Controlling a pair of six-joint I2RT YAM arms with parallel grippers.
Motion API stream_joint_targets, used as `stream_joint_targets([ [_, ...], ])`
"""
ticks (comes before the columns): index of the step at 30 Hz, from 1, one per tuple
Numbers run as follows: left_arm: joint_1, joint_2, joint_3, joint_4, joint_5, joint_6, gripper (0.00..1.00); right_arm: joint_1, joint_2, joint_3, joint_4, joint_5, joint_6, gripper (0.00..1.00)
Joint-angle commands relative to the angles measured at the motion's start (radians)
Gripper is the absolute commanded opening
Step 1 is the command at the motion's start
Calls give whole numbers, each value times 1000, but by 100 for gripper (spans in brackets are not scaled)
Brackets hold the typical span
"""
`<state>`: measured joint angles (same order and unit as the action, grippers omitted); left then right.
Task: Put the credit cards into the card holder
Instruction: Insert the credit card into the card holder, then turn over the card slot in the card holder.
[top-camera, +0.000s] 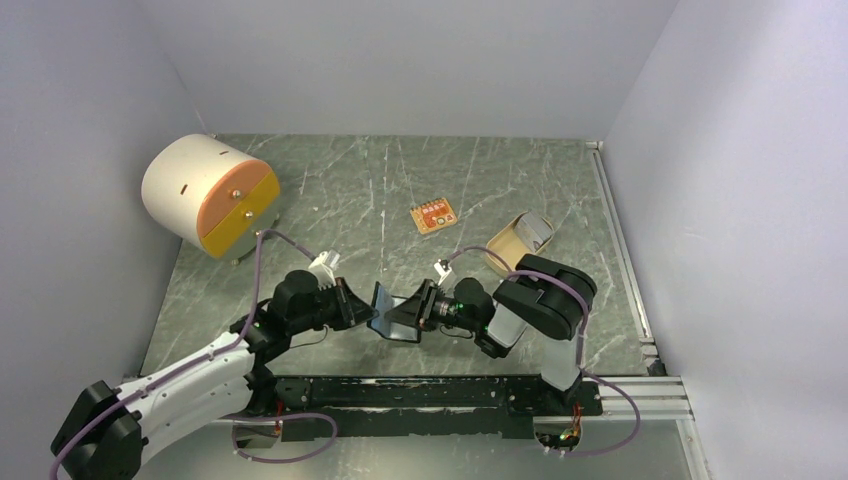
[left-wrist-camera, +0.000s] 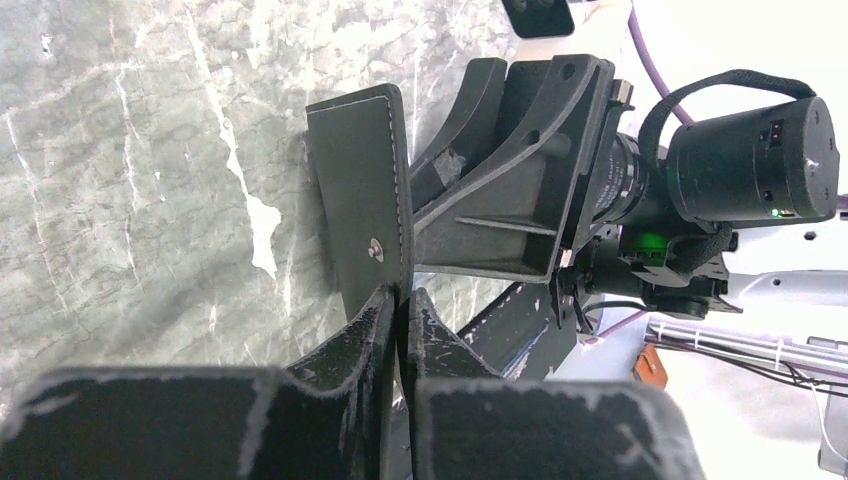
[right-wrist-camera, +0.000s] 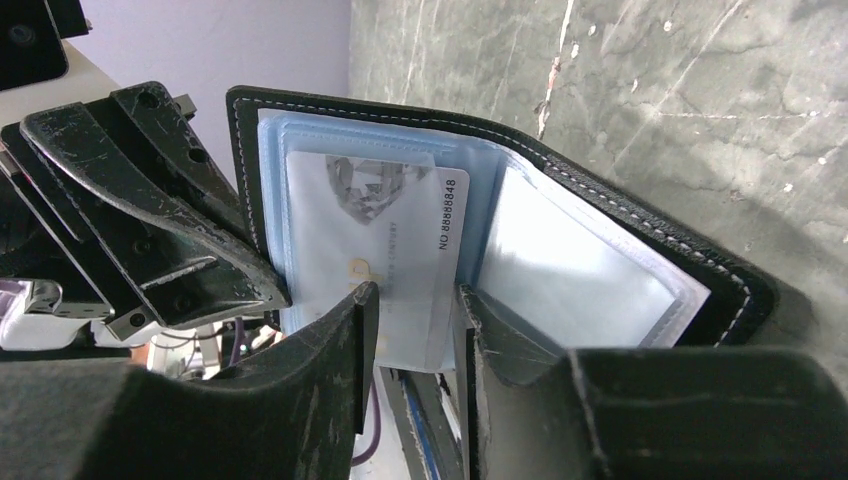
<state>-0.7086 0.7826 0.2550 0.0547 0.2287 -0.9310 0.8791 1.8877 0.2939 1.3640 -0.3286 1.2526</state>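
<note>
The card holder, a black wallet, is held open like a book between my two grippers, low over the table's front. In the right wrist view its bluish pockets face me, and a credit card sits in the left pocket. My left gripper is shut on the edge of the outer flap, which has a snap stud. The jaws of my right gripper stand apart at the pockets' lower edge, near the fold. Whether they grip anything is hidden.
A cream drum with orange drawer fronts stands at the back left. A small orange board lies mid-table. A tan tray behind my right arm holds a grey, pale-edged piece. A metal rail runs along the right edge.
</note>
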Motion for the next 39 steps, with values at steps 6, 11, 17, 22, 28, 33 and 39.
stream_joint_targets([
  [6, -5, 19, 70, 3, -17, 37, 9, 0, -64, 0, -81, 3, -51, 50],
  [11, -5, 16, 97, -56, -61, 57, 9, 0, -117, -1, -146, 14, -74, 54],
  [17, -15, 48, 146, -137, -107, 84, 9, -2, -178, -1, -207, 28, -92, 60],
  [22, -43, 71, 167, -180, -159, 78, 9, -2, -251, 10, -289, 48, -123, 61],
  [28, -100, 147, 252, -303, -256, 68, 9, -1, -262, 55, -353, 34, -149, 61],
  [33, -167, 240, 324, -386, -327, 43, 9, -2, -246, 51, -336, 37, -141, 59],
  [39, -223, 344, 372, -414, -371, 32, 9, -2, -306, 41, -435, 84, -161, 58],
])
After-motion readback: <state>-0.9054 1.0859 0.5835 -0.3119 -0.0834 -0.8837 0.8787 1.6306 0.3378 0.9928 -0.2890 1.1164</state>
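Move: The card already stands in the pocket of the card holder's raised left flap, its middle about 2 cm to the right gripper's left and 1 cm ahead, level with it. The holder's flat half lies some 3 cm to that gripper's right and 4 cm below, neither ahead nor back; the orange notebook is about 20 cm ahead, 10 cm right, 5 cm below. From the left gripper, the card's middle is 2 cm ahead, 2 cm right, 3 cm below. Spread the right gripper's fingers from about a third to some six tenths open beside the card in the flap and raise it nearly 3 cm, then let it sink back 1 cm. Keep the left gripper shut on the flap's upper edge; ease it about 1 cm up and forward, then lower it some 2.5 cm while rolling it about 25 degrees, left side rising. ##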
